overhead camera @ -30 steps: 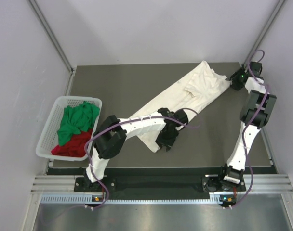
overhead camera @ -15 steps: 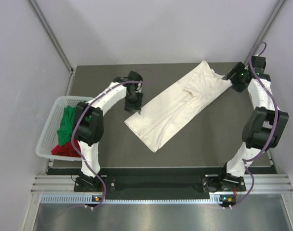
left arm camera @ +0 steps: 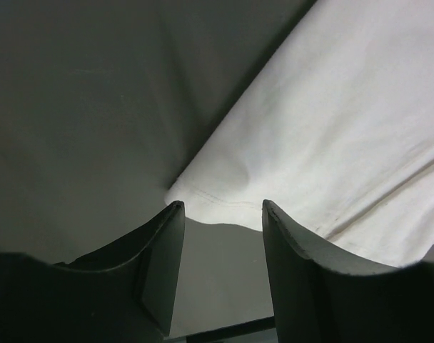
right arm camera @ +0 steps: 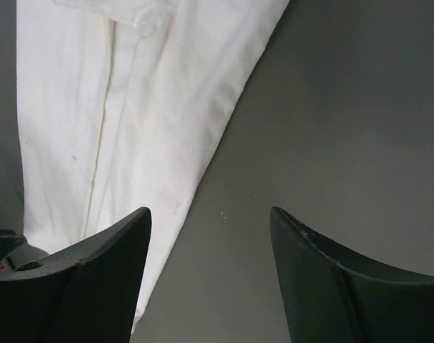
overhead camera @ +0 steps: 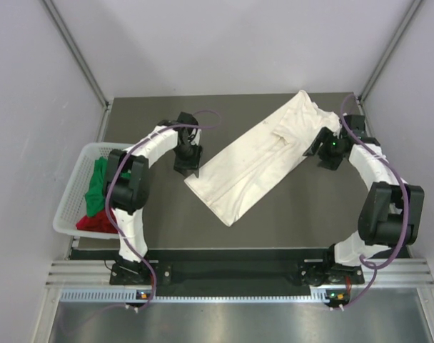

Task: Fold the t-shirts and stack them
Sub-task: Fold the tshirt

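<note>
A cream-white t-shirt (overhead camera: 263, 153) lies folded lengthwise in a long diagonal strip on the dark table (overhead camera: 324, 207), from front left to back right. My left gripper (overhead camera: 189, 170) hovers open at its left hem corner (left arm camera: 203, 193), nothing between the fingers. My right gripper (overhead camera: 313, 147) stands open beside the shirt's right long edge (right arm camera: 217, 143), near the collar end, over bare table. A green t-shirt (overhead camera: 99, 186) and a red t-shirt (overhead camera: 96, 221) lie bunched in the basket.
A white plastic mesh basket (overhead camera: 71, 193) stands at the table's left edge. Grey walls close in the back and both sides. The arms' bases sit on the rail along the front.
My left arm swung from the shirt's front end over to its left corner and opened. My right gripper left the collar end, opened and moved inward beside the shirt's right edge.
</note>
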Robot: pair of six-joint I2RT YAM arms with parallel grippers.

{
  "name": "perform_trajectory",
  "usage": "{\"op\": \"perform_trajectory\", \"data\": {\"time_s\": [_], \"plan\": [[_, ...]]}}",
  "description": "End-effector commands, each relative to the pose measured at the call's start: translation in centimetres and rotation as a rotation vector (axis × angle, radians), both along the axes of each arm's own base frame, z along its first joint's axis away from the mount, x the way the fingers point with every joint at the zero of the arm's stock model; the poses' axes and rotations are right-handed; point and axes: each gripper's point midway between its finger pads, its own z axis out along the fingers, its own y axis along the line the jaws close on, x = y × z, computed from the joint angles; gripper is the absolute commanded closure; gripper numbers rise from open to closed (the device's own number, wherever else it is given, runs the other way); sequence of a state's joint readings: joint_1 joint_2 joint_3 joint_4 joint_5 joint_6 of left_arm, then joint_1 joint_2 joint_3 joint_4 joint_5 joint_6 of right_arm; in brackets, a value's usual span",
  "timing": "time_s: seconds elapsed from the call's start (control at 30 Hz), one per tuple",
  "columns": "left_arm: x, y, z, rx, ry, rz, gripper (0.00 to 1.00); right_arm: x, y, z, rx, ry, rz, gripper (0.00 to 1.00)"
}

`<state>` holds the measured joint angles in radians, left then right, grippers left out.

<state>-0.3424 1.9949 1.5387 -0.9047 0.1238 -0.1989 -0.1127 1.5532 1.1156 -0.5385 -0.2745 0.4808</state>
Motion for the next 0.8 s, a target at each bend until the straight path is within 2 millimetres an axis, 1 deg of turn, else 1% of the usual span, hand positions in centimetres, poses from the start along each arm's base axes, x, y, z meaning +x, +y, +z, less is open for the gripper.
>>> {"op": "perform_trajectory", "data": {"time_s": [0.0,0.03,0.13,0.3,0.37,0.43,0.47,0.53,0.57,0.63,0.67,0.73,0.77], "plan": [[0.8,0.4,-0.5,0.001,-0.025,-0.025,0.47,0.9,0.5,2.7,-0.005,-0.123,0.037,0.32],[0.9,0.6,-0.9,0.011,-0.026,-0.025,0.47,0.9,0.5,3.1,-0.003,-0.137,0.038,0.32],[0.6,0.5,-1.8,0.001,-0.007,-0.045,0.48,0.8,0.7,3.4,0.002,-0.151,0.044,0.32],[-0.2,1.6,-3.6,0.055,0.028,-0.041,0.49,0.9,0.6,4.0,-0.002,-0.159,0.048,0.32],[-0.3,1.9,-3.9,0.064,0.032,-0.037,0.51,0.9,0.6,4.4,-0.007,-0.175,0.046,0.32],[-0.5,2.0,-4.2,0.068,0.044,-0.036,0.58,0.9,0.5,4.3,-0.012,-0.180,0.047,0.32],[-0.5,2.0,-4.2,0.071,0.046,-0.032,0.70,0.8,0.5,4.2,-0.017,-0.179,0.052,0.32],[-0.8,2.2,-4.2,0.077,0.055,-0.021,0.81,0.7,0.3,3.9,-0.030,-0.170,0.052,0.32],[-0.9,2.3,-4.1,0.078,0.055,-0.018,0.92,0.7,0.2,3.9,-0.039,-0.169,0.056,0.32],[-1.5,2.7,-4.1,0.089,0.064,-0.005,0.99,0.8,0.0,3.8,-0.049,-0.165,0.050,0.32],[-2.0,2.9,-4.3,0.095,0.078,0.004,1.00,0.9,-0.3,3.7,-0.060,-0.163,0.039,0.32],[-2.8,3.6,-4.3,0.127,0.090,0.025,1.00,0.9,-0.6,3.8,-0.075,-0.169,0.026,0.32],[-3.6,4.0,-4.7,0.145,0.110,0.036,1.00,1.0,-0.7,3.9,-0.080,-0.173,0.022,0.32]]}}
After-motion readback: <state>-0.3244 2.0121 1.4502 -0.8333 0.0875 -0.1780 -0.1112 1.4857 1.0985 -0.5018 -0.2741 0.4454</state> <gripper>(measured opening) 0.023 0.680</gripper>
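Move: The white t-shirt's left hem corner lies about 2 cm to the left of the left hand, roughly level with it fore and aft and some 4 cm below. The shirt's nearest corner is about 17 cm to this hand's right and 18 cm back; the laundry basket's middle is roughly 33 cm to its left and 6 cm back. From the right hand the left hem corner lies some 53 cm to the left, 5 cm back and 10 cm down. The left fingertips pinch the white t-shirt's left hem corner: the hand first sinks about 3 cm while easing nearly 2 cm to the left onto the cloth, then stays there as the half-open fingers shut completely. The right hand, empty and open, lifts some 2 cm beside the shirt's right edge and hovers. ##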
